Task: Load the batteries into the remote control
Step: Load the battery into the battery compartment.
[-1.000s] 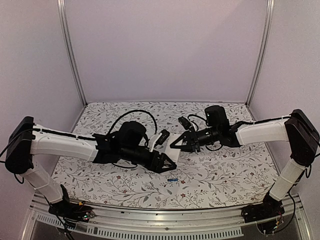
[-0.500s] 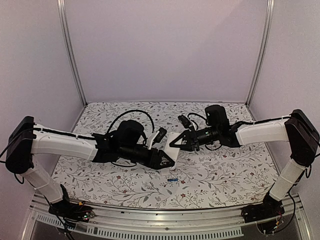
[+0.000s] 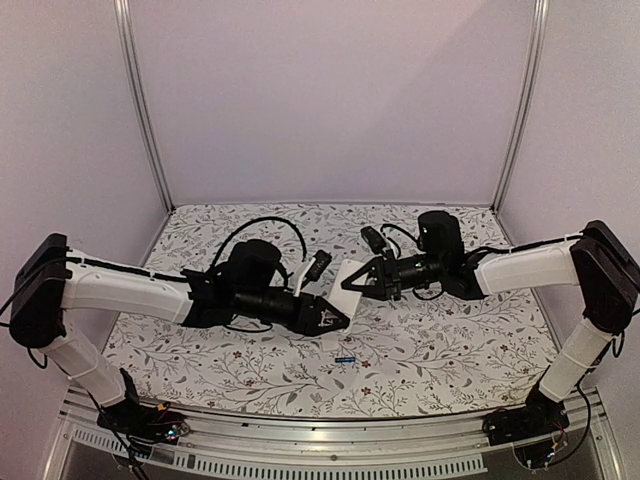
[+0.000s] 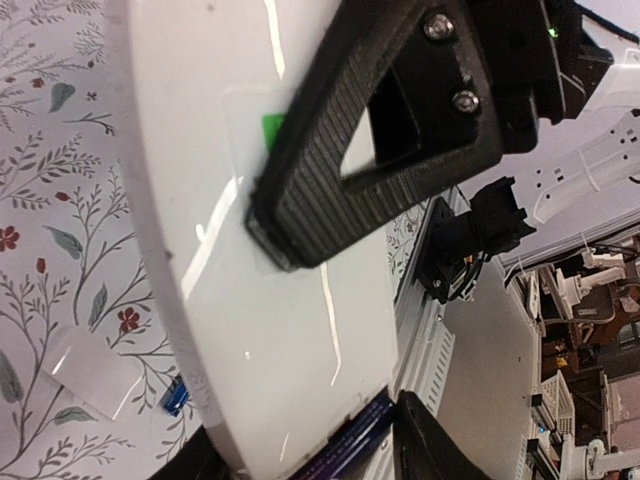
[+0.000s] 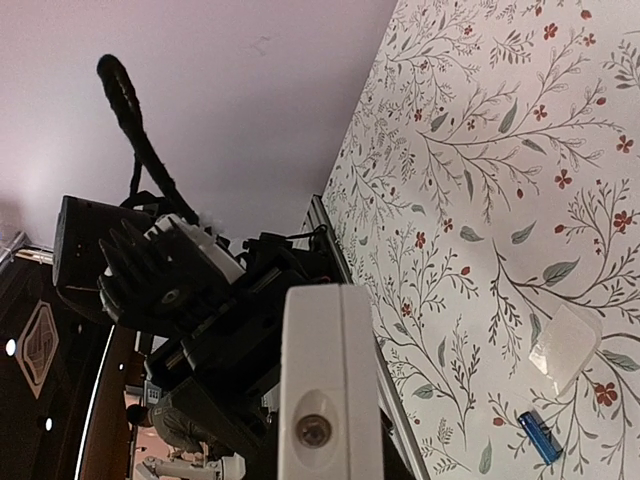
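The white remote control [image 3: 348,280] hangs above the mat between both arms. My right gripper [image 3: 368,282] is shut on its far end; one black finger [image 4: 380,150] presses on the remote's flat face [image 4: 260,300]. The right wrist view shows the remote [image 5: 325,380] edge-on, hiding that gripper's fingers. My left gripper [image 4: 310,455] has its jaws closed against both sides of the remote's other end. A blackish battery [image 4: 360,440] lies across that end between the fingers. The blue battery [image 3: 345,358] [image 5: 540,437] lies on the mat below.
A small flat pale cover piece [image 5: 565,345] [image 4: 95,375] lies on the flowered mat [image 3: 450,340] just beside the blue battery [image 4: 175,397]. Cables loop behind both wrists. An aluminium rail [image 3: 330,455] runs along the table's near edge.
My left gripper's jaws have narrowed onto the remote's end. Both grippers and the remote have shifted slightly. The blue battery has not moved.
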Robot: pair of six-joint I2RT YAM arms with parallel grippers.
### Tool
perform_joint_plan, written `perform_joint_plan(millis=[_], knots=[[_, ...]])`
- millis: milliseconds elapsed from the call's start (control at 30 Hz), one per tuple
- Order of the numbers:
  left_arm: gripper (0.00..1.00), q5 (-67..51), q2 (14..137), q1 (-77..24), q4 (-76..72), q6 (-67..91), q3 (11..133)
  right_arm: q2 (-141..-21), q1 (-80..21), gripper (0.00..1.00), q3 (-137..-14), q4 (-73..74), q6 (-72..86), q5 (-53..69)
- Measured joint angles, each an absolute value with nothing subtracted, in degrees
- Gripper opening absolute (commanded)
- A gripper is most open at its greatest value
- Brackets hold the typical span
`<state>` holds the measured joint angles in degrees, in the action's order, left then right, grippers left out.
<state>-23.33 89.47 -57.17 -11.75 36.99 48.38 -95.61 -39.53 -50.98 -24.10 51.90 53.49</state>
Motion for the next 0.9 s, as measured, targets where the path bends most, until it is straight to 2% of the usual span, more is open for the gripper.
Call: perform_joint_plan(millis=[200,500,767,900], knots=[[0.23,-24.0,89.1,-56.8,-14.2,36.6,48.0,-95.6,-38.9,0.0,-49.7,-30.0,56.4,54.5],[0.18,-28.1,89.0,-56.2,-18.2,36.6,47.1,-95.6,-38.5,0.0,-49.1,-35.8,59.9,56.3],[0.15,-35.6,88.9,-55.8,-22.6,40.4,46.4,-95.0,-38.4,0.0,-49.1,-45.4,58.2,60.6],[0.2,-36.8,88.7,-55.7,-25.1,40.8,46.2,-94.2,-38.2,0.0,-49.1,-47.5,58.7,61.2]])
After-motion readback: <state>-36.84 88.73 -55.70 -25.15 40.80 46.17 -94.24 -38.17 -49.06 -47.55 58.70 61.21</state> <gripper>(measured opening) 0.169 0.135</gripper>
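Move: The left hand holds the dark battery at the remote's near end, with the battery compartment roughly 1 cm ahead. The loose blue battery lies about 5 cm back, 1 cm right and 13 cm below the left hand; the cover about 1 cm back, 2 cm left and also 13 cm below it. From the right hand, which grips the remote, the compartment is some 5 cm back, 3 cm left and 2 cm lower. Right lifts the gripped remote about 6.5 cm, tilting it; left rises 4.5 cm beside it, easing back, fingers narrowing. ##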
